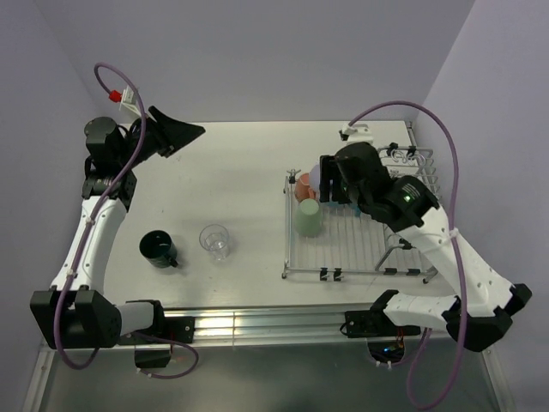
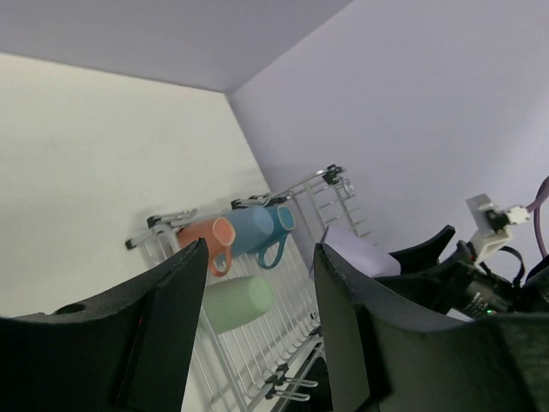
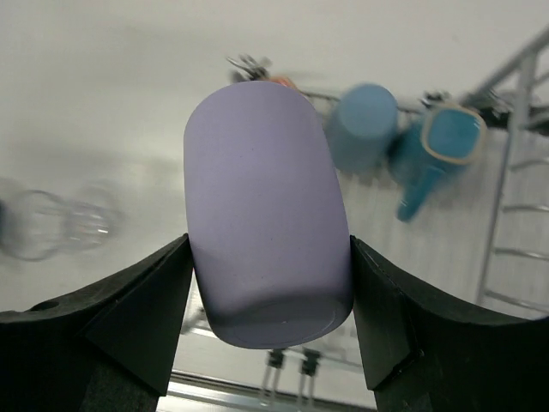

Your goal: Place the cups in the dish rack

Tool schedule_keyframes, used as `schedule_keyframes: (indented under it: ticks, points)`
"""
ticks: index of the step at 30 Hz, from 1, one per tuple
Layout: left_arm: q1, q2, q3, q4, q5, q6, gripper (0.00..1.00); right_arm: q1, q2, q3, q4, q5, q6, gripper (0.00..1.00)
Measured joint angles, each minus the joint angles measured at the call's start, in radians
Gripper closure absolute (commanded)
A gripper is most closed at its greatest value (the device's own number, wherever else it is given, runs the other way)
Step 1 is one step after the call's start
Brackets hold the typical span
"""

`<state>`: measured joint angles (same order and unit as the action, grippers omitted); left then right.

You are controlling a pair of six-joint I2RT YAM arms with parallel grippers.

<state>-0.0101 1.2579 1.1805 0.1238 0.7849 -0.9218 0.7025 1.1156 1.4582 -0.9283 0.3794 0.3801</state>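
Observation:
My right gripper (image 1: 327, 184) is shut on a lavender cup (image 3: 268, 215) and holds it above the far left part of the silver wire dish rack (image 1: 360, 242). In the rack lie a pale green cup (image 1: 309, 217), an orange cup (image 2: 208, 238), a light blue cup (image 3: 362, 124) and a blue mug (image 3: 437, 146). A dark green cup (image 1: 158, 248) and a clear glass tumbler (image 1: 215, 241) stand on the table left of the rack. My left gripper (image 1: 193, 131) hangs high at the far left, open, with nothing between its fingers.
Purple walls close in the white table at the back and on both sides. The rack's raised wire side section (image 1: 418, 167) stands at its far right. A metal rail (image 1: 257, 326) runs along the near edge between the arm bases.

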Motion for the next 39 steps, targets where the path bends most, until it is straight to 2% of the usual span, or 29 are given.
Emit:
schedule_keyframes:
  ticks: [4,12,23,39]
  points:
    - [0.000,-0.043,0.000,-0.126,-0.023,0.055,0.41,0.000,0.087,0.002,-0.138,0.085,0.006,1.00]
    - [0.000,-0.078,-0.007,-0.212,-0.022,0.116,0.41,-0.022,0.180,0.016,-0.261,0.163,0.023,1.00]
    - [0.000,-0.077,-0.028,-0.241,-0.007,0.148,0.42,-0.108,0.257,-0.014,-0.240,0.104,-0.005,0.99]
    - [0.000,-0.064,-0.035,-0.251,0.003,0.163,0.42,-0.116,0.360,-0.106,-0.165,0.021,-0.007,0.94]
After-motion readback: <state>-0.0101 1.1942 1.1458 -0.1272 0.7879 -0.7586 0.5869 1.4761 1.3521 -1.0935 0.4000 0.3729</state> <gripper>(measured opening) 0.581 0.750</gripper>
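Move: Below the right hand, which already holds the lavender cup, the free spot on the rack lies some 17 cm down, about 3 cm to the right and 2 cm ahead. The green cup sits about 7 cm to the left of that spot and level with it. The light blue cup is some 7 cm beyond the spot, with the teal mug 6 cm to the right of that cup. From the left hand the spot is roughly 29 cm right, 9 cm back and 23 cm lower. Lowering the lavender cup about 16 cm towards the free spot beside the green cup, the right hand swings some 5 cm right early on, then eases slightly back left. Its fingers tip down by nearly 30 degrees while the hand's left side rolls down, and they keep their hold. The empty left hand, still open, sinks about 4 cm and draws back 2 cm. ##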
